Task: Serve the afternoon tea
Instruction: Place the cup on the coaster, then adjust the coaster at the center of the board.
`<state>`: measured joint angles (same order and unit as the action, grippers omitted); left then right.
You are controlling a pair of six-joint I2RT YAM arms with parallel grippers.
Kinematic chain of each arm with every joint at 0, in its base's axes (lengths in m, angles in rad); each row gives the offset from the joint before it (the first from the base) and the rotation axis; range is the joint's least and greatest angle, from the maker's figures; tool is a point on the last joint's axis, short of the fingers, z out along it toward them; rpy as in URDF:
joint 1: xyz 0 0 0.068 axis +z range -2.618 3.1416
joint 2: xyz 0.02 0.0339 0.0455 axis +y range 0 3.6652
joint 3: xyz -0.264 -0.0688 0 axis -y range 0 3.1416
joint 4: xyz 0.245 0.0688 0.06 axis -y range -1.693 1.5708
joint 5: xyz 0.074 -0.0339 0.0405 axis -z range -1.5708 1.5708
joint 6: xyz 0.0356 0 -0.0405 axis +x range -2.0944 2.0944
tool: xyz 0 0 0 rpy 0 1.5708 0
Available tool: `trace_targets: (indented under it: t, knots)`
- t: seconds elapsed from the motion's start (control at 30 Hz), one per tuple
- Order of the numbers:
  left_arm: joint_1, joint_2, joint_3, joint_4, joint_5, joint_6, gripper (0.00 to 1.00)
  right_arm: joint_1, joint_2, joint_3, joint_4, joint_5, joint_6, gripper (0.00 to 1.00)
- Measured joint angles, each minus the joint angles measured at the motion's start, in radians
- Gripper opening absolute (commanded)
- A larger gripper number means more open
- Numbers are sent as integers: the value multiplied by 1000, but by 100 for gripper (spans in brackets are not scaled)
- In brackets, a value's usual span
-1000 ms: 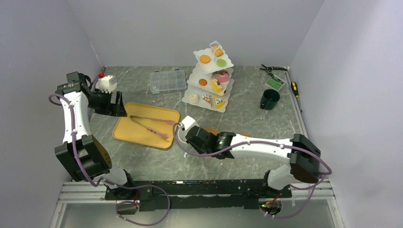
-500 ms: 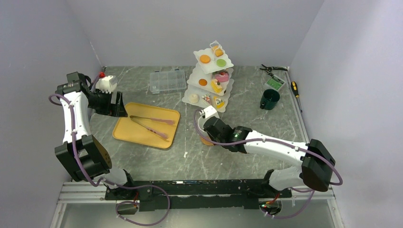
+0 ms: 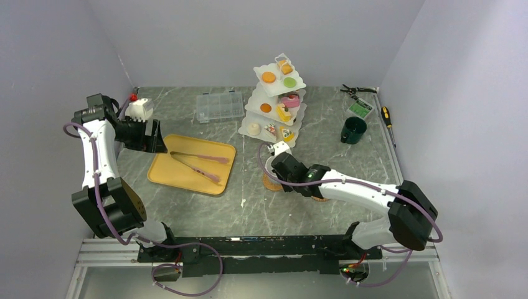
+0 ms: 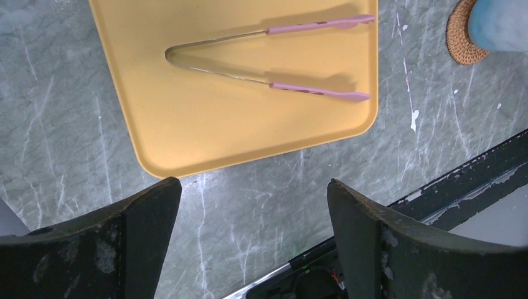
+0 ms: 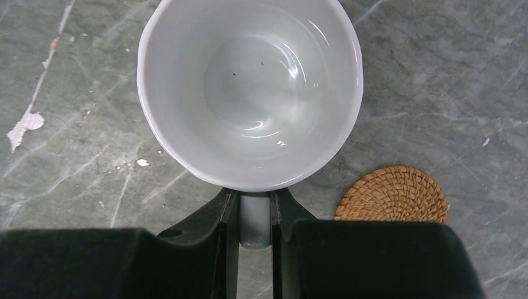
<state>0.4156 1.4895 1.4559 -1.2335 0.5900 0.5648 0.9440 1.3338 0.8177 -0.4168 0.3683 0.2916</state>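
My right gripper (image 5: 255, 212) is shut on the handle of the white mug (image 5: 249, 93), which is upright and empty. A cork coaster (image 5: 392, 193) lies just to the right of the mug, not under it. In the top view the right gripper (image 3: 278, 157) is in front of the white three-tier stand (image 3: 277, 103) of toy pastries, with one coaster (image 3: 272, 182) beside it and a second coaster (image 3: 319, 196) half hidden by the arm. The dark-green mug (image 3: 353, 129) stands at the back right. My left gripper (image 3: 149, 137) hangs open at the left, with nothing between its fingers.
A yellow tray (image 3: 187, 171) holding pink tongs (image 3: 196, 162) lies left of centre. A clear compartment box (image 3: 219, 106) sits behind it. Pliers (image 3: 358, 91) and a screwdriver (image 3: 387, 116) lie by the right wall.
My right arm has swung right from beside the tray to the spot in front of the stand, carrying the white mug. The left arm has not moved.
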Motion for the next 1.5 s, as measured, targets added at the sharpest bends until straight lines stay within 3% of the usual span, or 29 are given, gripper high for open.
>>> trace_targets:
  t: [0.27,0.37,0.5,0.77,1.03,1.23,1.5]
  knots:
    - [0,0,6,-2,2,0,93,-15,37,6,10,-29,3,22]
    - [0,0,6,-2,6,0,93,-15,43,6,21,-40,7,34]
    - [0,0,6,-2,8,0,93,-15,54,14,21,-57,16,58]
    - [0,0,6,-1,15,0,93,-13,54,66,11,-79,27,79]
    - [0,0,6,-1,15,0,93,-31,43,174,-63,-143,27,88]
    - [0,0,6,-1,15,13,93,-151,-59,279,-148,-172,64,88]
    - [0,0,6,-2,15,26,93,-274,-165,219,-221,-89,139,81]
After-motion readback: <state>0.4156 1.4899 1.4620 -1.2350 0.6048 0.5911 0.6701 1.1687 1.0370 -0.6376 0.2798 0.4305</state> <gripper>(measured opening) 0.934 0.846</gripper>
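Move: My right hand holds the cup by its handle, the cup already above its coaster: that coaster's middle is about 5 cm ahead of my fingers, 3 cm left and 6 cm below. The second coaster lies some 12 cm to my right, about level; the yellow tray is about 8 cm ahead and 29 cm left of my right hand. From my idle left hand the cup's coaster is roughly 34 cm right, 4 cm back and 17 cm below. I lower my right hand about 1 cm to set the cup on the coaster, then spread my fingers wide and let go of the handle. Still opening, I ease up and 3–4 cm left, then lift to some 12 cm and swing forward and right, away from the cup, rolling about 15 degrees left side up and turning nearly 20 degrees clockwise, sinking slightly at the end. ##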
